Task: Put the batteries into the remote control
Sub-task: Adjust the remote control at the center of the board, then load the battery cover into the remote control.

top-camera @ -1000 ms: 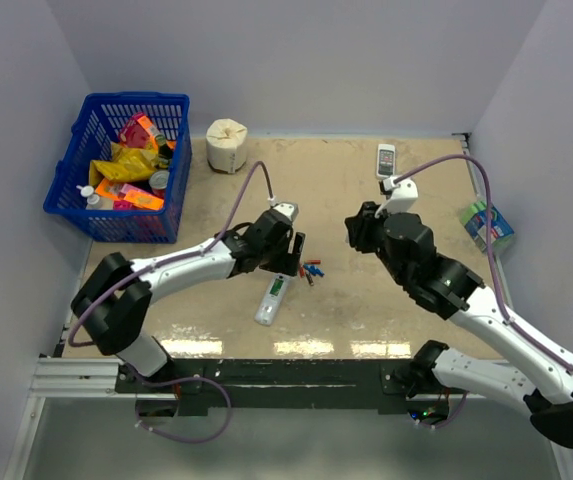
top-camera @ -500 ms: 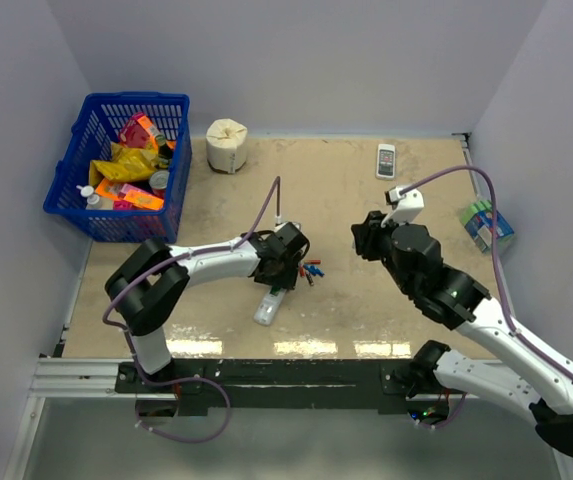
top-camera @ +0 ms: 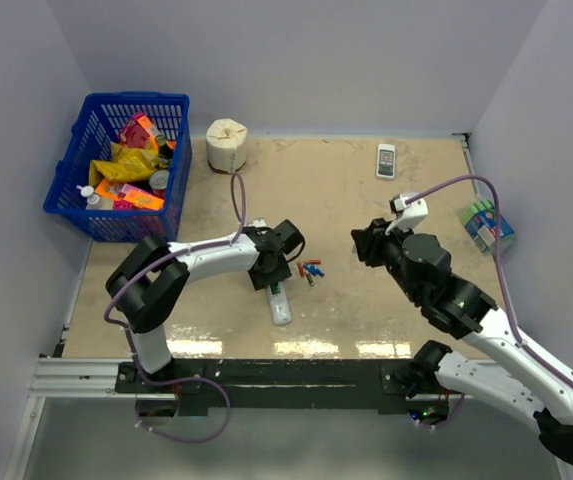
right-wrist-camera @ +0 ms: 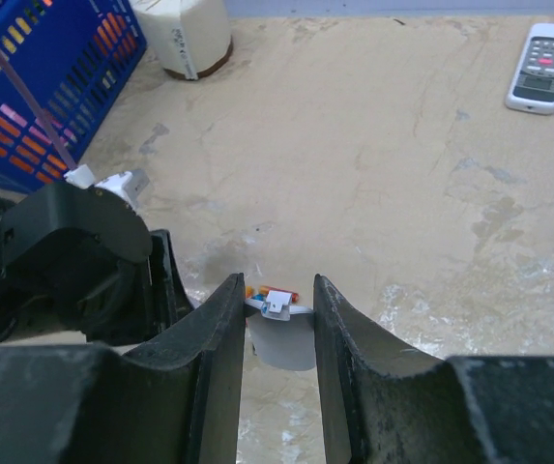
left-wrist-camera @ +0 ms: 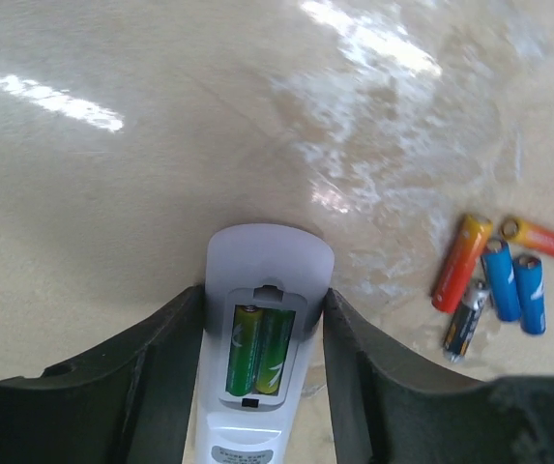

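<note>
The remote control lies back-up on the table, its battery compartment uncovered, with two green batteries side by side inside. My left gripper straddles the remote's end, both fingers pressed against its sides. Several loose batteries in orange, blue and dark lie just to the right, also seen from above as the loose batteries. My right gripper hangs above the table right of them, shut on the white battery cover. From above, the right gripper sits apart from the left gripper.
A blue basket full of packets stands at the back left, with a white roll beside it. A shorter white handset lies at the back right. A green-blue packet sits by the right wall.
My left gripper has come down over the remote and narrowed onto its sides. The remote has swung from slanted to nearly straight toward the near edge. The right arm shifted slightly toward the near edge.
</note>
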`<state>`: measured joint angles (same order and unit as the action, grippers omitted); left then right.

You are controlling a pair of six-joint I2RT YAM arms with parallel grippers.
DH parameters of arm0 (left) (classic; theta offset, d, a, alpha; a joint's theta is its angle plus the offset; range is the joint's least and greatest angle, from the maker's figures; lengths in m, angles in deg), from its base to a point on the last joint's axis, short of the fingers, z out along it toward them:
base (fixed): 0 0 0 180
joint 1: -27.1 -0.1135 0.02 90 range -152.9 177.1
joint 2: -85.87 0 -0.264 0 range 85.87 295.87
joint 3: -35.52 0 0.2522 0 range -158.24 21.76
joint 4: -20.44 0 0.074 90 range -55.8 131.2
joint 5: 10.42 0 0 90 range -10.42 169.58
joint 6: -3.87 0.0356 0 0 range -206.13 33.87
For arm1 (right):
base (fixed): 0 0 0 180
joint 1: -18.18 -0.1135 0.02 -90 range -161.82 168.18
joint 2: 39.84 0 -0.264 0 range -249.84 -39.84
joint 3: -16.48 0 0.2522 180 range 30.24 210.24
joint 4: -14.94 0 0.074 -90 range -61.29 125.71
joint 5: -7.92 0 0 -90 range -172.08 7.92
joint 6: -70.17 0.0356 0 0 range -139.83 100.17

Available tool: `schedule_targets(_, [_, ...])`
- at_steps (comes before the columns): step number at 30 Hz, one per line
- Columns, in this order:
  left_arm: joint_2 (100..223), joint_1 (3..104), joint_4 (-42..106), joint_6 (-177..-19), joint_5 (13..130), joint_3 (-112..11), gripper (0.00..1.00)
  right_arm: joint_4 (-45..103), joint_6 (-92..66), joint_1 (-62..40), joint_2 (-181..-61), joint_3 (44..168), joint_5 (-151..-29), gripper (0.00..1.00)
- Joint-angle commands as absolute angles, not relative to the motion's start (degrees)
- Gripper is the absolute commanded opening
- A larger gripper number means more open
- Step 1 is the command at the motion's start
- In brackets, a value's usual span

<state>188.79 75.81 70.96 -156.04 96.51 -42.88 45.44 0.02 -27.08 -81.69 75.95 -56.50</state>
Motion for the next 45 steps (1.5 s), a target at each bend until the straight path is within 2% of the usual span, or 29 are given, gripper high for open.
schedule_targets(1, [191.95,72.46,81.57,-170.32,98.04,-43.01,0.34,42.07,-2.87,-26.91,-83.07,75.76,-64.21,0.21])
schedule_targets(3, [192.13,72.37,81.75,-171.55,97.78,-44.33,0.38,42.15,-3.31,-26.91,-84.48,76.20,-66.42,0.22])
schedule_targets(6, [190.12,72.54,79.48,-172.35,97.34,-44.25,0.56,41.45,-4.18,-26.91,-87.03,76.73,-69.06,0.22])
schedule_targets(7, [187.76,72.54,78.08,-172.35,97.51,-44.07,0.66,41.19,-4.45,-26.91,-88.69,76.91,-70.12,0.22])
schedule_targets(10, [180.66,72.54,74.13,-170.69,99.62,-41.35,0.77,40.92,-4.98,-27.00,-92.12,77.61,-74.86,0.22])
schedule_targets(13, [171.18,72.54,70.26,-168.06,103.74,-36.44,0.82,38.73,-4.37,-27.09,-96.34,77.52,-77.77,0.22])
schedule_targets(17, [156.40,72.54,60.51,-158.58,109.46,-23.62,0.85,33.90,-3.22,-27.79,-102.58,78.22,-79.00,0.23])
schedule_targets(20, [142.86,72.89,43.82,-143.46,106.32,-10.53,0.84,31.88,-2.52,-29.98,-109.08,80.42,-76.55,0.22])
schedule_targets(24, [128.35,72.81,31.95,-138.69,102.79,3.37,0.86,27.32,-1.03,-34.46,-115.86,82.35,-71.10,0.22])
schedule_targets(28, [115.62,72.81,29.02,-137.46,102.61,11.98,0.90,22.48,0.03,-37.10,-121.56,82.80,-68.99,0.22])
schedule_targets(33, [111.01,72.72,29.36,-133.77,101.65,13.94,0.93,15.27,0.99,-39.39,-124.39,80.61,-66.88,0.22])
schedule_targets(45, [115.32,72.72,33.94,-133.24,102.26,10.34,0.94,11.57,2.75,-41.68,-130.63,79.37,-61.88,0.21])
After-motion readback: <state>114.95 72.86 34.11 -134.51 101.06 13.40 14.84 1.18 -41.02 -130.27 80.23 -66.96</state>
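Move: The remote is pinched near its far end by the left gripper, so its middle lies about 5 cm back and 2 cm to the right of that hand, about 1 cm below. The loose batteries lie about 10 cm to that hand's right and 3 cm farther out. From the right gripper, which holds the battery cover, the remote's middle is some 19 cm left, 3 cm back and 26 cm down; the loose batteries are about 11 cm left and 4 cm ahead. Twist the left gripper some 15 degrees counter-clockwise on the remote with a small nudge left, then open it and lift off up and to the left, slightly back, tipping the fingers up towards forward. Meanwhile bring the right gripper, cover still held, about 20 cm left and 15 cm down towards the remote's open compartment, turning counter-clockwise and tipping the fingers down. ##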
